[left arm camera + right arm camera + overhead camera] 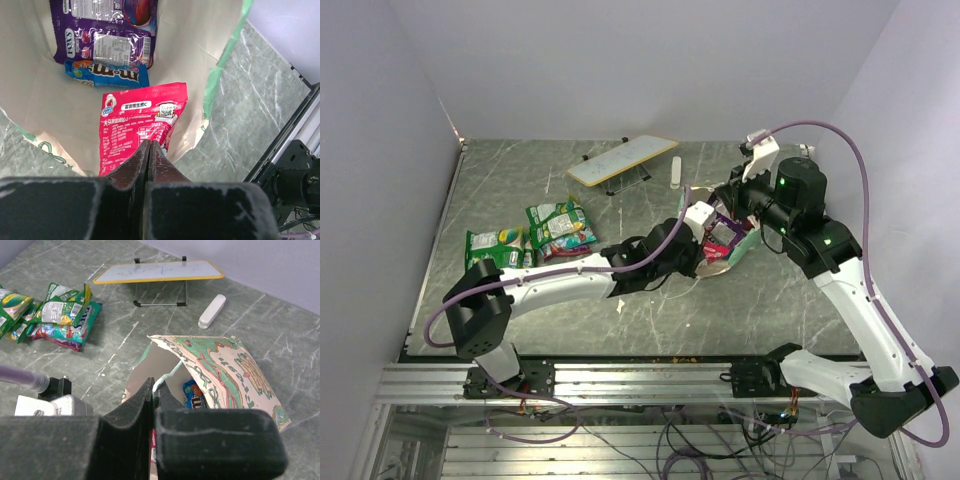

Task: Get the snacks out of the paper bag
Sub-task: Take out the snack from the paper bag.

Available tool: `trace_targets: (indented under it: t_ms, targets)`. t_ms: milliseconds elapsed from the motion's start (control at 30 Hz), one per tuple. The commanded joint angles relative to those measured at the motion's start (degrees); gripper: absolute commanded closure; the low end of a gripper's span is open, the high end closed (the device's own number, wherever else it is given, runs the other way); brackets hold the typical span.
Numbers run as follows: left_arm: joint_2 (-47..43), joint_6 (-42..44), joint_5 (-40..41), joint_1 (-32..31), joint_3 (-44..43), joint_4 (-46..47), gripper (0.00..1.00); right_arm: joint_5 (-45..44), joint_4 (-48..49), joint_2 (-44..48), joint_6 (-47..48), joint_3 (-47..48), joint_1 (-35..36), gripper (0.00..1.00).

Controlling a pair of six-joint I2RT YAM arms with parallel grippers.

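The paper bag lies on its side, mouth toward the left arm. My right gripper is shut on the mint-green rim of the paper bag, holding the mouth up. My left gripper reaches into the mouth and is shut on the near edge of a red snack packet. Deeper in the cream inside lie a blue packet and a purple packet. The blue packet also shows under the raised flap. Several green packets lie on the table to the left.
A flat white board on black legs stands at the back, with a small white oblong object beside it. The green packets sit left of the bag. White walls close the table's left, back and right sides.
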State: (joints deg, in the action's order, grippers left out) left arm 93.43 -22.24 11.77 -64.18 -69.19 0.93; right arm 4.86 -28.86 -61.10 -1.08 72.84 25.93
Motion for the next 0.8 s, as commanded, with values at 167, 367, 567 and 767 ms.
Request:
trace_targets:
  t_ms: [167, 367, 567, 767]
  targets:
    - [-3.1, -0.6, -2.7, 1.6, -8.7, -11.3, 0.93, -3.7, 1.5, -1.4, -1.9, 1.4, -0.4, 1.00]
    - [-10.8, -0.4, -1.7, 1.8, -9.9, -17.6, 0.93, -5.3, 2.8, -3.1, -2.4, 1.9, -0.4, 1.00]
    - [-18.7, -2.0, 4.7, 2.4, -12.0, -29.1, 0.93, -6.1, 3.3, -3.4, -1.0, 1.6, -0.4, 1.00]
    - [-26.2, -8.8, 15.2, 4.9, -8.8, -40.0, 0.93, -6.1, 1.2, -4.5, -0.7, 2.8, -0.5, 1.00]
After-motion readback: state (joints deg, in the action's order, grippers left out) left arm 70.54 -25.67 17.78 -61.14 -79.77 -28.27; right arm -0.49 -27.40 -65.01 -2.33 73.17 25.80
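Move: The left hand, with the red snack already pinched in it, is at the bag's mouth; the nearer snack pile lies about 35 cm to its left, 22 cm farther out and 17 cm below. The second pile is some 17 cm farther left than that one and 8 cm nearer the base. The paper bag's middle is roughly 10 cm right of this hand and 10 cm ahead. From the right hand, the nearer pile lies about 40 cm left, 15 cm ahead and 31 cm below. The left hand draws the still-pinched red snack about 15 cm up and 12 cm left, away from the bag. ##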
